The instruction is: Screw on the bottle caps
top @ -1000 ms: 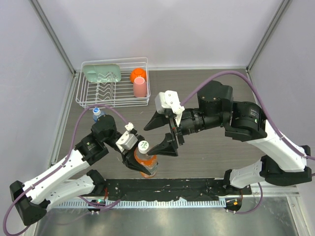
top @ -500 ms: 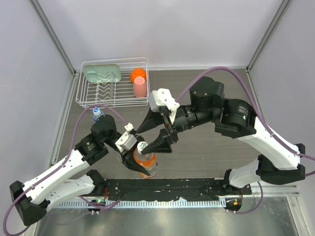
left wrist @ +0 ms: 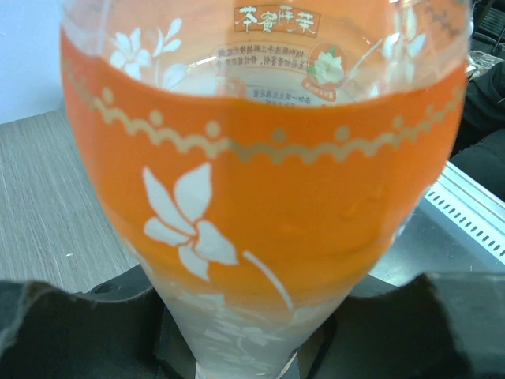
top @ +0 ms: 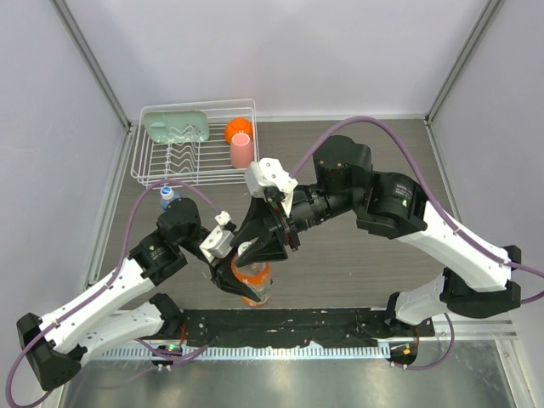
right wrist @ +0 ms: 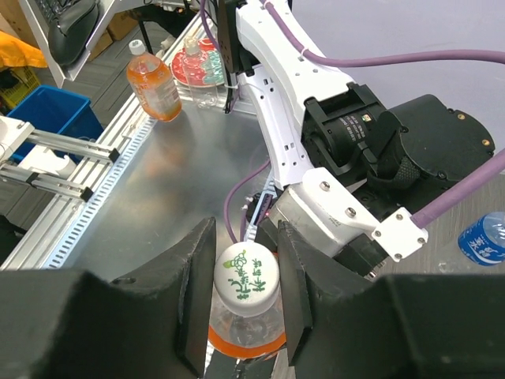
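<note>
The orange-drink bottle (top: pixel 253 282) is held up in the air above the table's front edge, and my left gripper (top: pixel 231 274) is shut on its lower body. In the left wrist view the bottle (left wrist: pixel 260 197) fills the frame between the dark fingers (left wrist: pixel 71 332). My right gripper (top: pixel 256 246) reaches in from the side at the bottle's neck. Its two jaws press both sides of the white bottle cap (right wrist: pixel 246 276) with green print, which sits on the bottle's mouth (right wrist: pixel 237 343). The blue-label bottle (top: pixel 167 197) stands by the rack's front left corner, apart from both grippers.
A white wire dish rack (top: pixel 195 170) at the back left holds a green pad (top: pixel 176 127), an orange cup (top: pixel 239 129) and a pink cup (top: pixel 241 151). A black mat (top: pixel 289 324) runs along the near edge. The left wrist's purple cable (top: pixel 200 194) loops close to the right gripper.
My right arm moved slightly left over the orange bottle, and its jaws went from wide open to shut on the cap. The left gripper and the bottle stayed put.
</note>
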### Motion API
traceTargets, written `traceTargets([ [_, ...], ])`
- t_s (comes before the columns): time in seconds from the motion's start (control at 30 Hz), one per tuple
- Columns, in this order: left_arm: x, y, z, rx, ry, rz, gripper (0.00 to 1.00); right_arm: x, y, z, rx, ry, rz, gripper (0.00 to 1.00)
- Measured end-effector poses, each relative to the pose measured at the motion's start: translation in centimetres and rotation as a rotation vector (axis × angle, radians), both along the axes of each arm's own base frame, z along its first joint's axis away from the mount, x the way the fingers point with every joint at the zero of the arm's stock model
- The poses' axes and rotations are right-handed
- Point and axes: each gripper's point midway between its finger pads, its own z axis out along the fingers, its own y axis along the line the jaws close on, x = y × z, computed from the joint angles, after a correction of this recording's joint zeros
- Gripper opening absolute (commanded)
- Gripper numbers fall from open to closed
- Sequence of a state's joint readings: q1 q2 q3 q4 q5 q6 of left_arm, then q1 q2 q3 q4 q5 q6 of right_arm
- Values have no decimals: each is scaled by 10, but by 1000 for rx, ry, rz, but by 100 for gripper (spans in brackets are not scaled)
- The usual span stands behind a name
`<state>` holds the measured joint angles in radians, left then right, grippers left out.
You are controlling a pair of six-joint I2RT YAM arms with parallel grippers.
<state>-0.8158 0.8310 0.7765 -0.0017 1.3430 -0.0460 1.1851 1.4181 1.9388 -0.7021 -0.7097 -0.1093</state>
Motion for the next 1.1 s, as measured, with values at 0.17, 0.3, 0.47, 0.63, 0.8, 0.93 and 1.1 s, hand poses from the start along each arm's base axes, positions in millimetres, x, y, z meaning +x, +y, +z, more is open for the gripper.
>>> traceTargets([
  [0.17,3,-2,0,2,1,20,23,3,-2,0,9,5,-9,34],
  [0.3,5,-3,0,2,0,36,23,4,-4,0,18,5,-15,34],
  [0.47,8,-5,0,2,0,54,23,6,-6,0,27,4,-29,23],
  [0.63,14,-8,2,-6,-8,95,24,12,-5,1,29,13,-61,20],
  [0.8,27,-14,5,-14,-13,181,26,23,-5,2,29,12,-132,15],
  [0.93,43,-19,5,-18,-18,273,27,38,-6,1,26,7,-227,12],
  [1.1,64,-24,2,-8,-15,393,28,59,-9,-4,21,0,-357,9],
])
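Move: Between the right hand's fingers is the white cap, already on the neck of the orange bottle, whose middle lies some 10 cm straight below that hand. The left hand holds this upright bottle low, its middle about 4 cm above the fingers, the cap roughly 14 cm straight above them. From the left hand, the blue-labelled bottle stands about 35 cm ahead, 25 cm left and 20 cm lower; the dish rack is some 55 cm ahead, 20 cm left and 24 cm lower. Squeezing the cap more firmly with hardly any further closing, the right hand keeps hold of it and turns clockwise some 20 degrees, while the left hand keeps its grip on the orange bottle and turns it counter-clockwise a little over 20. Both hands start slowly, then swing forward together about 6 cm, the left also drifting right. ##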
